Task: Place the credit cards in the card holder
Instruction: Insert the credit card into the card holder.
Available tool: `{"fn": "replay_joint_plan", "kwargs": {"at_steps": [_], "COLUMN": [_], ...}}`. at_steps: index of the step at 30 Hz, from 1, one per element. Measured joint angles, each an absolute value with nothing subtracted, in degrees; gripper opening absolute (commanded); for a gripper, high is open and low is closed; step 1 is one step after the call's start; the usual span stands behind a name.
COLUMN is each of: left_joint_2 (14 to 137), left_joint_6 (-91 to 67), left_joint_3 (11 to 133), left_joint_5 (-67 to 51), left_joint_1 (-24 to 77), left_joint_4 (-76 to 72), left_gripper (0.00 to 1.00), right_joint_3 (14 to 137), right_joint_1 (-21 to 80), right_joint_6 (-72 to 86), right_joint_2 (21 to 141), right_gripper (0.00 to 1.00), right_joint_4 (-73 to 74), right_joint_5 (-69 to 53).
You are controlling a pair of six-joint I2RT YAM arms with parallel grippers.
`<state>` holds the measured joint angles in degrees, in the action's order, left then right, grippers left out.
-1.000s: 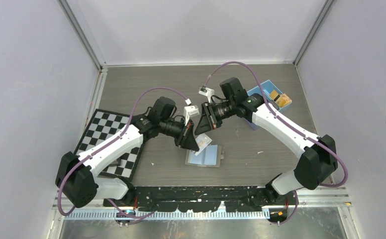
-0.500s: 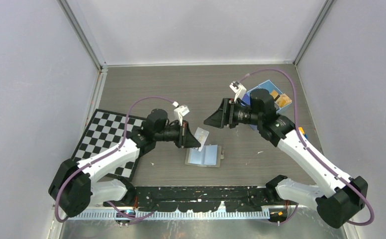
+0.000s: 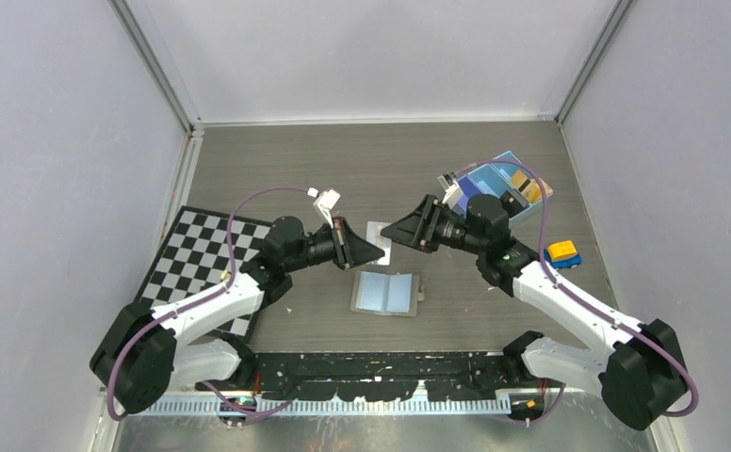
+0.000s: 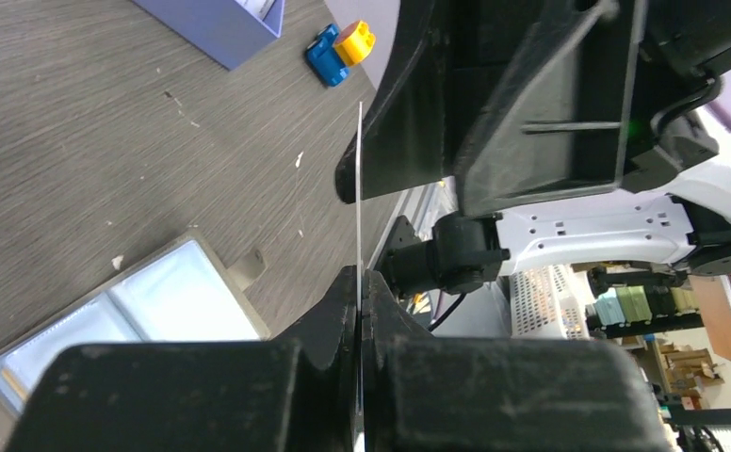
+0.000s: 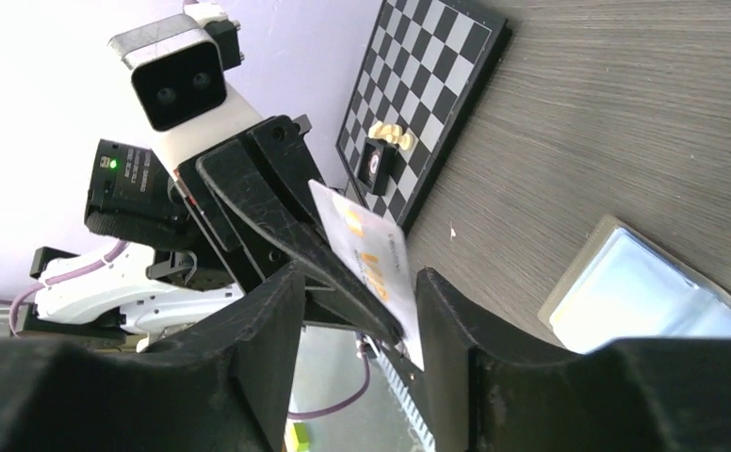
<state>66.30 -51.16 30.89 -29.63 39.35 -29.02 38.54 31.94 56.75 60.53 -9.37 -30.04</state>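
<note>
My left gripper (image 3: 369,250) is shut on a whitish credit card (image 3: 379,237) with orange lettering and holds it in the air beyond the card holder. In the left wrist view the card (image 4: 358,188) shows edge-on between the shut jaws. My right gripper (image 3: 392,232) is open and faces the left one; in the right wrist view the card (image 5: 373,256) lies between its spread fingers (image 5: 269,330), close to the right one. The card holder (image 3: 387,294) lies open on the table, pale blue side up. It also shows in the left wrist view (image 4: 145,311) and the right wrist view (image 5: 640,292).
A blue tray (image 3: 494,179) at the back right holds orange cards (image 3: 529,191). A yellow and blue toy (image 3: 562,252) lies to the right. A checkerboard (image 3: 202,264) with small pieces (image 5: 381,155) lies at the left.
My left gripper has carried the card away from the holder. My right gripper has come in around the card's free end.
</note>
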Motion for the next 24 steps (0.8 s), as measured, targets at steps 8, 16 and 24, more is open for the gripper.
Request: {"fn": "replay_joint_plan", "kwargs": {"at_steps": [8, 16, 24], "left_joint_2": [66.4, 66.9, 70.6], "left_joint_6": [-53.3, -54.7, -42.6], "left_joint_3": [30.9, 31.2, 39.6], "left_joint_5": [-30.5, -30.6, -21.5], "left_joint_1": [39.4, 38.9, 39.4], "left_joint_4": [-32.8, -31.0, -4.4], "left_gripper": [0.00, 0.52, 0.68], "right_joint_3": [38.2, 36.6, 36.4], "right_joint_1": [33.6, 33.6, 33.8], "right_joint_6": [60.1, 58.5, 56.1], "right_joint_2": [65.3, 63.4, 61.5], "right_gripper": [0.18, 0.01, 0.01], "right_joint_4": [-16.2, -16.4, -0.3], "right_joint_5": [-29.7, -27.5, -14.5]}}
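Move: My left hand still pinches the credit card, whose middle lies barely 1 cm ahead and 1 cm right of that hand. From my open right hand the card is about 4 cm to the left, level fore and aft, and a touch lower. The open card holder lies flat on the table roughly 6 cm back, 2 cm left and 20 cm below my right hand; from my left hand it is 4 cm back, 2 cm right and 18 cm down. I close my right fingers on the card's free right-hand edge, easing in barely 2 cm while my left hand lifts it slightly. Once that pinch is made, my left fingers open wide and let go. My right hand draws the card about 4 cm right and some 6 cm down towards the holder, fingertips dipping; my emptied left hand sinks about 7 cm from its high point, a little forward and left, fingers tipping down some 20 degrees. ##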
